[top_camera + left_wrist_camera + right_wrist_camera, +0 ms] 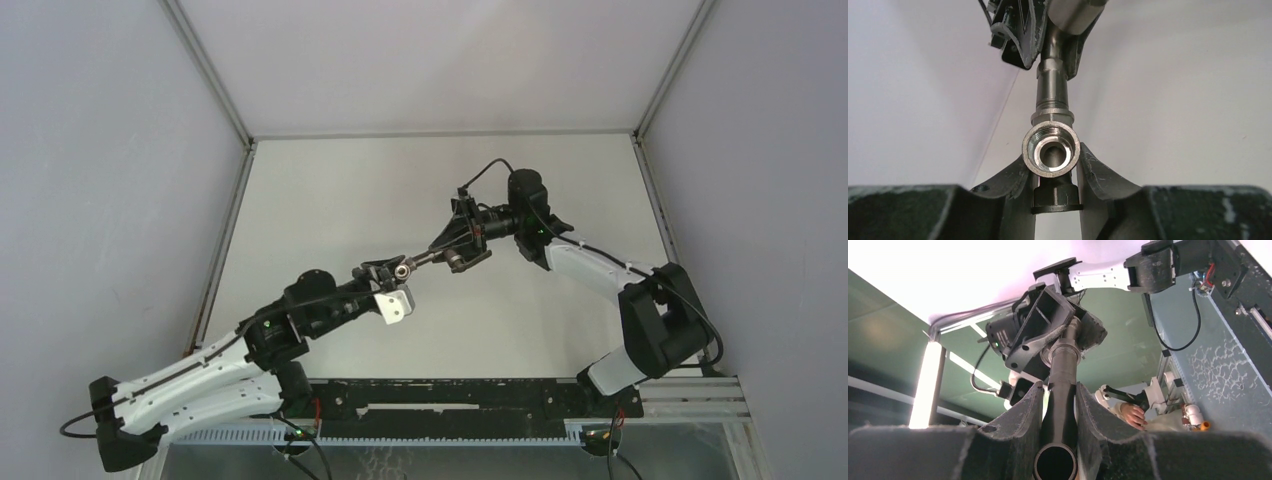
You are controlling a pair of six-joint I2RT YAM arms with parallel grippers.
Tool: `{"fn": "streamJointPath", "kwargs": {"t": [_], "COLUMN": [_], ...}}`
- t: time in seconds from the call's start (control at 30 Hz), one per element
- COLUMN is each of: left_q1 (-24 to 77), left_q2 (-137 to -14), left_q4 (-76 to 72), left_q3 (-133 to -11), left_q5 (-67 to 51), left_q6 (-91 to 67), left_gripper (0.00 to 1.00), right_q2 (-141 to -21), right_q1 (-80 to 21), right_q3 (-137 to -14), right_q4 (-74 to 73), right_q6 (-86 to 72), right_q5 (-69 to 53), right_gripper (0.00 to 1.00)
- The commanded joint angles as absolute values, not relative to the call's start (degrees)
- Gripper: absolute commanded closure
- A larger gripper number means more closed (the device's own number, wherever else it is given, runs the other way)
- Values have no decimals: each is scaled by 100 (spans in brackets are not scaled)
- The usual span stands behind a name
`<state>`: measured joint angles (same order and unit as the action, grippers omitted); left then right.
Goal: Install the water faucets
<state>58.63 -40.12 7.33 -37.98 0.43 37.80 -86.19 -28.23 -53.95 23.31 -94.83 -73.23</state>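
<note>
The water faucets hang above the table as one slim line between my two grippers. The short fitting (401, 268) has a threaded open ring (1051, 150). My left gripper (393, 273) (1054, 167) is shut on it, one finger on each side. The grey stem (1051, 90) runs from the fitting straight into my right gripper (452, 250). In the right wrist view the stem (1062, 390) sits pinched between the fingers (1023, 415) of the right gripper (1060, 397), which is shut on it. Its far end meets the left gripper's head (1040, 327). A lever handle shows at my right gripper.
White walls (120, 200) close the table in on the left, back and right. A black rail (450, 400) runs along the near edge by the arm bases. In the right wrist view a person's hand (1134, 415) shows beyond the table.
</note>
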Motion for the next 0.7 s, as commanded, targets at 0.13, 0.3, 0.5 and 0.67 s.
{"fn": "streamJointPath", "kwargs": {"t": [0.13,0.3,0.5,0.67], "left_q1": [6563,6577,6567,6394], "left_q2": [-4160,-4050,-3977,-4011], "left_q4": [962,964,989,1112], "left_q3": [-3025,-2986,-3003,-3120], "left_q5": [1103,979,838,652], "left_q6": [5026,4940,4624,4171], "left_gripper": [100,100,100,100], "right_q2": [-8832,-8985,-9077,-9045], "right_q1": [-2608,-2584,-2587,-2589], "right_q3": [-5591,-5421,-5338,-5284], "right_q4": [2780,3175,3504,3532], "right_q6": [-9904,-10156,-10335,-10318], "right_q5": [-6276,-6269,-6293,-6324], "right_gripper": [98,86,56,35]}}
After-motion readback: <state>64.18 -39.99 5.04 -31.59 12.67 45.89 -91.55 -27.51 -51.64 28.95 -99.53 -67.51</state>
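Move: My left fingers hold the tee fitting, its middle practically at my left hand point. The faucet, joined to it by its pipe, has its middle some 9 cm to the right of that hand and 3 cm ahead, about level. My right fingers are still shut on the faucet, whose middle sits about 2 cm back and 2 cm right of my right hand; from that hand the tee lies roughly 7 cm left, 5 cm back and 2 cm lower. With both hands on the joined tee and faucet, I sink them together: my right hand goes down about 3.5 cm while easing forward, my left down nearly 4 cm in all, drifting slightly left and turning some 15 degrees. Then my right fingers open and let go of their grip on the faucet, and that hand shifts forward, while my left keeps pinching the tee and lowers a little more. ##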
